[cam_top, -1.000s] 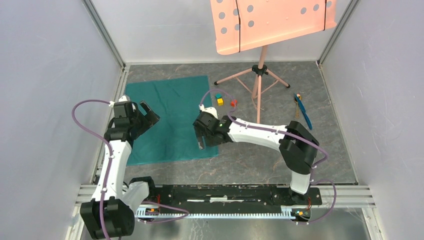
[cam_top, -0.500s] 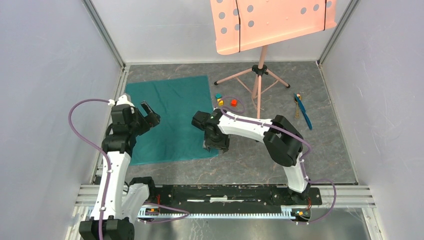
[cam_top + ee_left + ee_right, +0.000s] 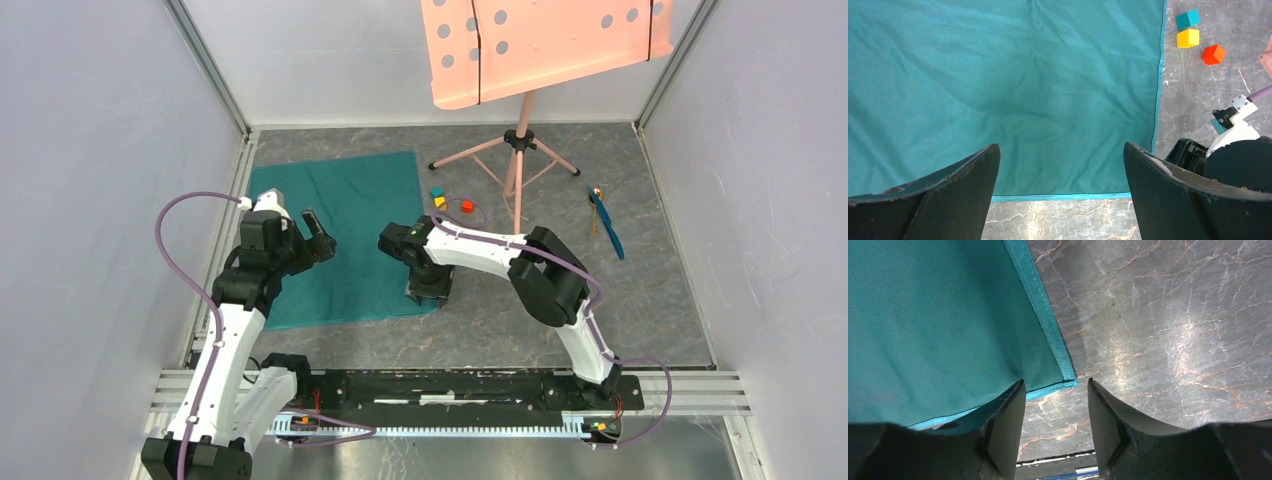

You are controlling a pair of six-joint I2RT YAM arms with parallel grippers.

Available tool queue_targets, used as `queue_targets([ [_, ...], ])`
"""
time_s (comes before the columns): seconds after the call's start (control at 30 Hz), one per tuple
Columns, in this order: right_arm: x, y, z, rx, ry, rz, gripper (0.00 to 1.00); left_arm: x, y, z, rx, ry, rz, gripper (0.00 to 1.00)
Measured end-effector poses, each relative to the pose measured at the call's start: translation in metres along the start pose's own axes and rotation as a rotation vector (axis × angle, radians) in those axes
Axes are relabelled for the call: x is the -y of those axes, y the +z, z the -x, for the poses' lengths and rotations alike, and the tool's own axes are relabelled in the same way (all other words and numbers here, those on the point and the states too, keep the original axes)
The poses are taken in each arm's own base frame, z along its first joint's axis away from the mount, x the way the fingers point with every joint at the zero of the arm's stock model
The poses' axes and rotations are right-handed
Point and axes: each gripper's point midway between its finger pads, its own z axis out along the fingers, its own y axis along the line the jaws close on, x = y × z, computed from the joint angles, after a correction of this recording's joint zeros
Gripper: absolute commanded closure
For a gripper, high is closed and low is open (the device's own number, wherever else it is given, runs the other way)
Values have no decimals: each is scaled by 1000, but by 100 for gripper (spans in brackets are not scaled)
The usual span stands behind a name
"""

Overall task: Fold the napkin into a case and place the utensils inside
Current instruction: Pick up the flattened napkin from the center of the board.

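The teal-green napkin (image 3: 340,235) lies flat and unfolded on the marble table (image 3: 520,320). My right gripper (image 3: 428,290) is low at its near right corner. In the right wrist view that corner of the napkin (image 3: 948,320) ends just past my right gripper (image 3: 1054,386). The jaws are partly narrowed, with bare table in the gap and the left finger (image 3: 1005,430) overlapping the hem. My left gripper (image 3: 312,238) hovers wide open over the napkin (image 3: 1008,85) near its front hem, holding nothing; in the left wrist view my left gripper (image 3: 1061,150) frames that hem. The utensils (image 3: 605,222) lie far right.
Three small cubes sit right of the napkin: teal (image 3: 1187,19), yellow (image 3: 1188,38), red (image 3: 1213,54). A pink music stand (image 3: 545,40) overhangs the back, its tripod (image 3: 515,140) on the table behind the cubes. Grey walls enclose both sides.
My right gripper has swung toward the near right corner of the napkin and its jaws have narrowed. My left gripper has shifted right, further over the cloth, still wide open.
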Motion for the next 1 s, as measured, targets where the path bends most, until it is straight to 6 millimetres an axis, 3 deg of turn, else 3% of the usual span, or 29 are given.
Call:
queue_targets([
  [0.47, 1, 11, -4, -24, 39, 1, 57, -1, -1, -1, 5, 20, 25, 1],
  [0.63, -2, 12, -5, -32, 66, 39, 75, -2, -1, -1, 6, 20, 28, 1],
  [0.8, 1, 12, -7, -34, 71, 41, 100, -3, -2, -1, 6, 20, 37, 0],
  [1.0, 3, 12, -3, 4, 67, 73, 100, -9, 0, -2, -3, 21, 67, 0],
])
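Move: Just under the right hand's half-open fingers lies the napkin's near right corner, about 2 cm below the hand point and 1 cm to its right. From this hand, the yellow cube lies some 28 cm ahead and 2 cm right, the teal cube about 31 cm ahead and 1 cm right, and the red cube roughly 28 cm ahead and 8 cm right. From the left hand, the same corner is about 25 cm right, 5 cm back and 17 cm below. Sinking the last 1 cm or so almost straight down onto the napkin's near right corner, the right hand stays pointed down and closes its fingers from about half open to shut, slowly at first and then fast near the end. The fingertips pinch the right hem beside the corner, and the hand stays down at the board. ##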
